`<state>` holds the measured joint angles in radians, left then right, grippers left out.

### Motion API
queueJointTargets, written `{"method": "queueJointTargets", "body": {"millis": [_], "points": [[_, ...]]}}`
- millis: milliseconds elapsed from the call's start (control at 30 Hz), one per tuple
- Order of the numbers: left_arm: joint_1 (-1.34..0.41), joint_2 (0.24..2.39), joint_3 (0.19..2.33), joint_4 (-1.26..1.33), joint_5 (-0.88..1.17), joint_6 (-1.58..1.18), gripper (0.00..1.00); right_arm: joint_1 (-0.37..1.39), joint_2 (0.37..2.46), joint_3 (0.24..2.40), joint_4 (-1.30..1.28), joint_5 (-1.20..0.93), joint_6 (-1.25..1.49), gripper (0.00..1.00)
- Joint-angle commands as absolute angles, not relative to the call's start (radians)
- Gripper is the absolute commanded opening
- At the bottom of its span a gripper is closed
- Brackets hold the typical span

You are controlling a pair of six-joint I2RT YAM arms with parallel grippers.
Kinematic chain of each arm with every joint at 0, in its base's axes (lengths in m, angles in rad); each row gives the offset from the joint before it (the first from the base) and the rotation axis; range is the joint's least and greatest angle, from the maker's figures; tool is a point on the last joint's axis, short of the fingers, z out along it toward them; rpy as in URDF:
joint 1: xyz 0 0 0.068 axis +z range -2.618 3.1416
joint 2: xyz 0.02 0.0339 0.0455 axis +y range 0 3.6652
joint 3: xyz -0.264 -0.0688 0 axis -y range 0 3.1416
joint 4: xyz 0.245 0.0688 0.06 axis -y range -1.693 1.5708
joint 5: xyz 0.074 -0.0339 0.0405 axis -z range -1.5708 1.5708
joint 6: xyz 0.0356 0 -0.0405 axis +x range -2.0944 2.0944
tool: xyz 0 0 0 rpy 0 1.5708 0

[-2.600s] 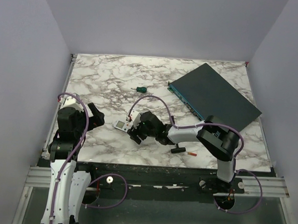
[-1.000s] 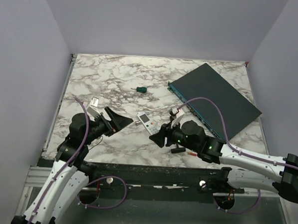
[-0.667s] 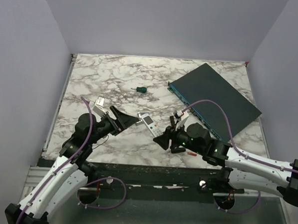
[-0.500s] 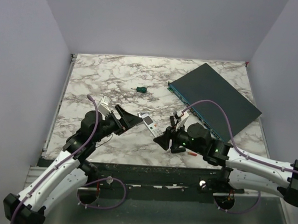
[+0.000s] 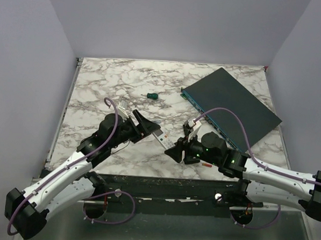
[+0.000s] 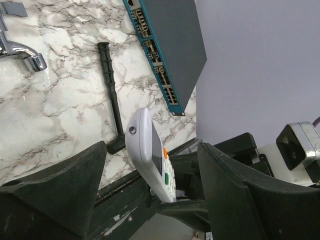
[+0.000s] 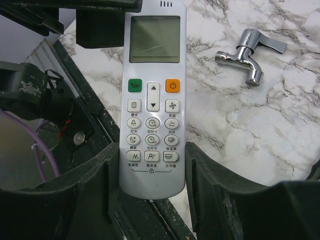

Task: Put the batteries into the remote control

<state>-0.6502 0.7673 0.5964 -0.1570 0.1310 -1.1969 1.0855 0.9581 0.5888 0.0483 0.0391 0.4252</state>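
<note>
The white remote control faces up in the right wrist view, with its pale screen and rows of buttons. My right gripper is shut on its lower end and holds it tilted off the marble table. My left gripper is open, with its jaws wide on either side of the remote's top end and not touching it. From above, the remote lies between the left gripper and the right gripper. One orange-red battery lies on the table near the front edge, right of the right gripper.
A large dark teal flat box lies at the back right. A green-handled screwdriver lies mid-table. A silver bent tap piece and a black T-handled tool lie on the table near the remote. The table's dark front rail is close below.
My left arm has swung right, bringing its open jaws around the remote's top end. My right gripper still holds the remote, which has shifted slightly right and down.
</note>
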Motion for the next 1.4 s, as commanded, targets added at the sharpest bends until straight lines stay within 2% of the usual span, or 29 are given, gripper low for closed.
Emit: {"method": "queueJointTargets", "body": {"millis": [0,300,767,867,933,967,1000,1067,1100,1167,1267,1367], "points": [[-0.669,0.793,0.625,-0.126,0.086,-1.215,0.73,1.097,0.974,0.614,0.065,-0.022,0.402,0.01],[-0.694,0.821,0.605,-0.076,0.096,-1.215,0.5,1.106,0.963,0.598,0.101,-0.004,0.398,0.01],[-0.719,0.829,0.559,-0.003,0.12,-1.214,0.27,1.108,0.977,0.605,0.145,0.056,0.379,0.01],[-0.72,0.821,0.545,0.045,0.133,-1.21,0.16,1.108,0.973,0.601,0.145,0.071,0.381,0.05],[-0.72,0.819,0.536,0.064,0.142,-1.208,0.05,1.107,0.967,0.597,0.15,0.073,0.381,0.13],[-0.722,0.819,0.53,0.074,0.147,-1.206,0.0,1.108,0.965,0.597,0.151,0.074,0.383,0.2],[-0.721,0.818,0.522,0.092,0.154,-1.204,0.0,1.108,0.96,0.598,0.151,0.075,0.387,0.35],[-0.721,0.81,0.495,0.151,0.166,-1.207,0.0,1.108,0.945,0.588,0.16,0.071,0.395,0.55],[-0.721,0.805,0.48,0.181,0.169,-1.207,0.0,1.108,0.933,0.58,0.176,0.063,0.398,0.71],[-0.721,0.791,0.468,0.202,0.165,-1.197,0.0,1.109,0.905,0.564,0.204,0.044,0.405,0.89],[-0.721,0.764,0.457,0.229,0.16,-1.166,0.0,1.108,0.861,0.545,0.229,0.058,0.44,0.99],[-0.721,0.721,0.427,0.283,0.15,-1.144,0.0,1.107,0.832,0.536,0.226,0.116,0.51,1.0]]}}
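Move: The right hand already holds the remote control by its keypad end, in the air; the remote's middle lies about 3 cm ahead and 5 cm left of that hand. From the open left hand, the middle is roughly 6 cm right and 3 cm back, nearly level, with the screen end nearest. On the table some 17 cm below the right hand, the tap lies about 10 cm ahead and 11 cm left, the hammer 8 cm right and 1 cm ahead. The left hand eases 2 cm right, pinching the remote's screen end; the right then opens and rises about 4 cm. ##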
